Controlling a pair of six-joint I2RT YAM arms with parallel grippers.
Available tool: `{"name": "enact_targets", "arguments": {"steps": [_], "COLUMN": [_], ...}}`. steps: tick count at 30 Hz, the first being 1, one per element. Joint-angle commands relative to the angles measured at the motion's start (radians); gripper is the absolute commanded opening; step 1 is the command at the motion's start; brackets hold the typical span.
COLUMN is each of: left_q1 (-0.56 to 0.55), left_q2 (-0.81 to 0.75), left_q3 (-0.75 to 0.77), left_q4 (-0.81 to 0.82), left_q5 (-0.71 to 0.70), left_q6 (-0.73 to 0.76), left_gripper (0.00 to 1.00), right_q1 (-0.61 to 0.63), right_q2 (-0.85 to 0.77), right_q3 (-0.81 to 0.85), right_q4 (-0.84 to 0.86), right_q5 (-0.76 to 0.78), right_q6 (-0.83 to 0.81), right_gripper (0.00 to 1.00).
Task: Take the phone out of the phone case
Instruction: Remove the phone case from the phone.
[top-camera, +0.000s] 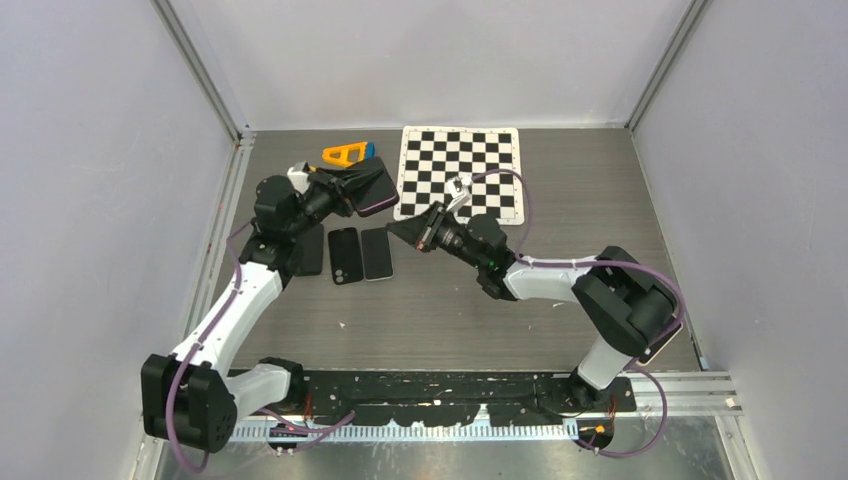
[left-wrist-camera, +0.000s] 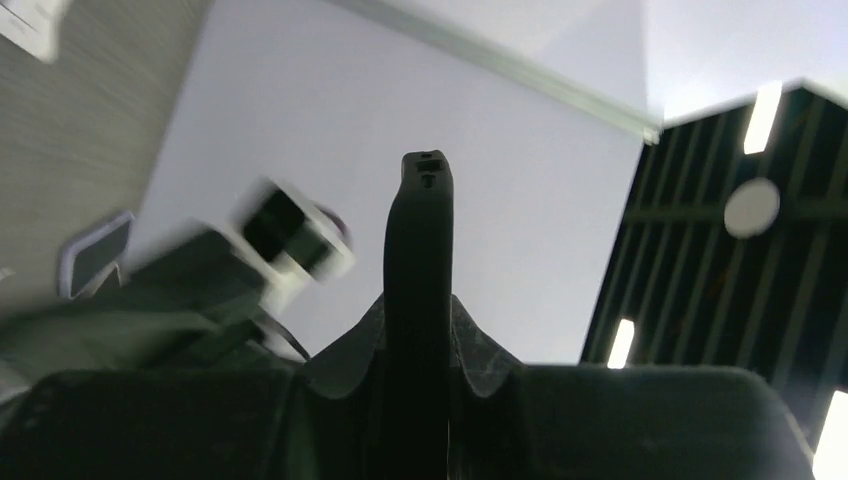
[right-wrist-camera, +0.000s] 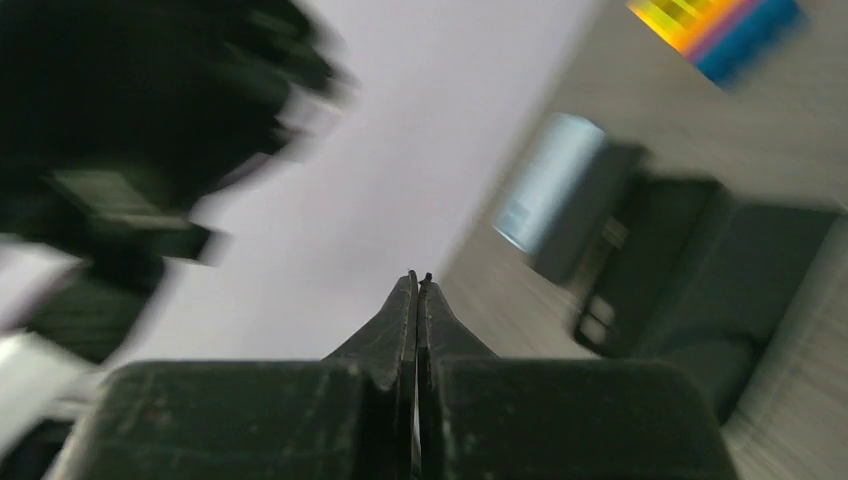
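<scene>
My left gripper (top-camera: 345, 192) hovers over the table's back left, shut on a dark phone case (top-camera: 368, 186) with a purple rim, held tilted. Whether the phone sits inside it cannot be told. In the left wrist view the case (left-wrist-camera: 420, 250) stands edge-on, pinched in my left gripper (left-wrist-camera: 420, 312). A short way to the case's right, my right gripper (top-camera: 412, 232) points at it with the fingers pressed together and nothing in them. The right wrist view, heavily blurred, shows those jaws of the right gripper (right-wrist-camera: 417, 282) shut.
Three dark phone-like slabs lie side by side below the left gripper: one (top-camera: 311, 250) partly under the arm, a black one (top-camera: 344, 256), and a grey-faced one (top-camera: 377, 253). An orange-and-blue tool (top-camera: 349, 153) and a checkerboard (top-camera: 460, 172) lie at the back.
</scene>
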Motion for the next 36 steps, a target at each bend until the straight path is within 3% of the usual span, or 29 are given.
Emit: {"name": "enact_targets", "arguments": {"steps": [1, 6, 8, 11, 13, 18, 25, 29, 36], "left_q1": [-0.029, -0.029, -0.027, -0.027, -0.027, -0.027, -0.027, -0.027, -0.027], "left_q2": [-0.069, -0.076, -0.071, -0.056, -0.049, -0.066, -0.080, -0.090, -0.110], "left_q3": [0.101, 0.101, 0.112, 0.146, 0.169, 0.185, 0.189, 0.179, 0.162], "left_q4": [0.181, 0.154, 0.142, 0.096, 0.040, -0.056, -0.101, -0.107, -0.109], "left_q5": [0.158, 0.128, 0.116, 0.112, 0.110, 0.044, 0.020, 0.021, 0.021], "left_q6": [-0.042, 0.032, 0.082, 0.187, 0.255, 0.396, 0.452, 0.455, 0.449], "left_gripper": [0.00, 0.00, 0.00, 0.00, 0.00, 0.00, 0.00, 0.00, 0.00], "right_q1": [-0.006, -0.006, -0.004, 0.010, 0.027, 0.110, 0.222, 0.227, 0.227], "right_q2": [0.014, -0.102, -0.143, -0.193, -0.224, -0.274, -0.216, -0.176, -0.148], "right_q3": [-0.025, -0.028, -0.032, -0.048, -0.056, -0.049, -0.004, 0.003, 0.036], "right_q4": [-0.272, -0.290, -0.283, -0.231, -0.184, -0.149, -0.063, 0.038, 0.052], "right_q5": [0.046, 0.036, 0.020, -0.028, -0.064, -0.046, 0.133, 0.208, 0.279], "right_q6": [-0.075, -0.069, -0.065, -0.067, -0.069, -0.099, -0.080, -0.057, -0.095], "right_gripper": [0.01, 0.01, 0.13, 0.44, 0.57, 0.74, 0.78, 0.79, 0.78]}}
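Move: About 4 cm ahead of the empty, shut right fingers, 4 cm to their left and some 7 cm higher hangs the cased phone, its middle roughly 1 cm back, 2 cm right and 1 cm below the left hand that holds it. On the table some 25 cm below the right hand, all about 6 cm ahead of it, lie a loose phone 6 cm to its left, an empty black case 14 cm left and a black phone 22 cm left. Plunging on about 10 cm, the right hand, already free of the case, swings back up as its fingers open wide, draws back some 10 cm towards the base, then eases about 3 cm forward, near the case's near end. The left hand keeps its grip, recoils up and back, then partly sinks, rolling its left side up and tipping its fingers upward, some 25 degrees in all. ##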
